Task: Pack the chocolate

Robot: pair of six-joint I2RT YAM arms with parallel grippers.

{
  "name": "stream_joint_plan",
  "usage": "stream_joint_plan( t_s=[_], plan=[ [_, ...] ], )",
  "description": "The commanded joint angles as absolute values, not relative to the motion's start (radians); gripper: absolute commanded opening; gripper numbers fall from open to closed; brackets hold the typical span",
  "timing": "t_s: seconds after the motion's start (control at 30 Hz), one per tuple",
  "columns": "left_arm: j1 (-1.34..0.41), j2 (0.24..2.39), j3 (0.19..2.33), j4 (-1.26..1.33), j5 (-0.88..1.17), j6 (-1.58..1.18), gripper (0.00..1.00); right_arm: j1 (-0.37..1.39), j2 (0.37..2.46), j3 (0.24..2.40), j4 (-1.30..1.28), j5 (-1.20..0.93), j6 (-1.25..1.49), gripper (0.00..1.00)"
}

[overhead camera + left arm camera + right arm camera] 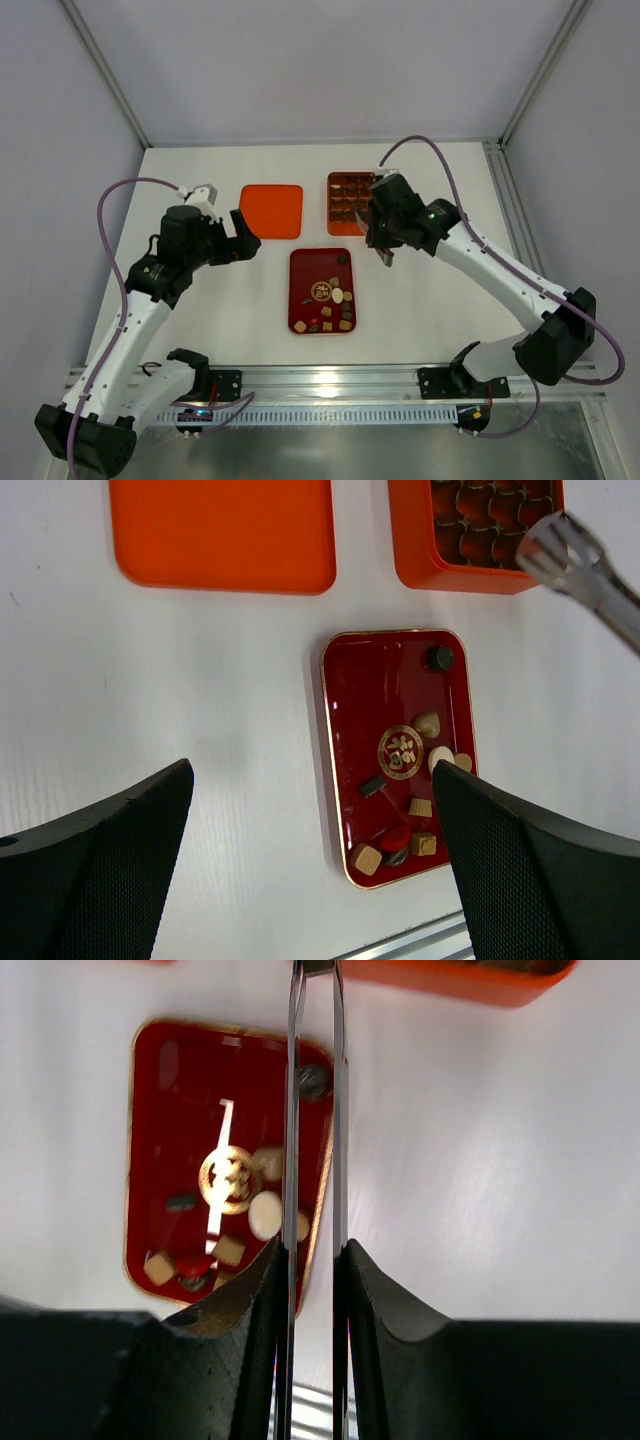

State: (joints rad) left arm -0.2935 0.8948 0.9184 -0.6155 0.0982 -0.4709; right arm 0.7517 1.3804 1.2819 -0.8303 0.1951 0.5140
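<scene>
Several small chocolate pieces [330,300], tan, cream and dark, lie loose on a dark red tray [297,285] in the middle of the table. More brown pieces fill the grid of the orange box [331,205] behind it. My right gripper [384,238] hovers between box and tray, shut on thin metal tongs [293,1110]. Their tips [388,260] hang over the near part of the orange box, and I see a dark piece between the blades. My left gripper [312,780] stands wide open and empty over bare table left of the tray. A cream round piece [264,1214] lies on the tray.
A flat orange lid [272,211] lies left of the box, just beyond my left gripper [243,238]. The tray has a gold emblem [400,752] at its centre. A metal rail [330,385] runs along the near table edge.
</scene>
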Motion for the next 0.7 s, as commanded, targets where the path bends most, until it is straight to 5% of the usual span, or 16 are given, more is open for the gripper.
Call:
stream_joint_plan(
  t_s=[0.0, 0.27, 0.67],
  plan=[
    [-0.291, 0.893, 0.922, -0.603, 0.097, -0.472, 1.0, 0.611, 1.353, 1.361, -0.784, 0.193, 0.388, 0.29],
    [-0.293, 0.897, 0.922, -0.603, 0.092, -0.472, 1.0, 0.387, 1.564, 1.494, -0.718, 0.124, 0.315, 0.29],
    [-0.291, 0.899, 0.922, -0.603, 0.092, -0.474, 1.0, 0.348, 1.749, 1.663, -0.73, 0.155, 0.291, 0.3]
  ],
)
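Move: The right hand already squeezes the metal tongs, whose tips hold a chocolate. The open far-right cell of the chocolate box lies about 25 cm ahead, 6 cm right and 16 cm below; the box's middle is roughly 19 cm straight ahead, with a brown chocolate some 4 cm left of that cell. The dark red tray is about 5 cm back and 10 cm left. The cell lies roughly 26 cm ahead and 35 cm right of the left hand. Keeping the tongs squeezed around the dark chocolate, the right hand sweeps quickly forward about 16 cm and, early on, some 8 cm to the right, away from the red tray and towards the far-right cell of the box. It rises about 2.5 cm, then sinks around 4.5 cm as it slows, turning roughly 12 degrees clockwise on the way. ##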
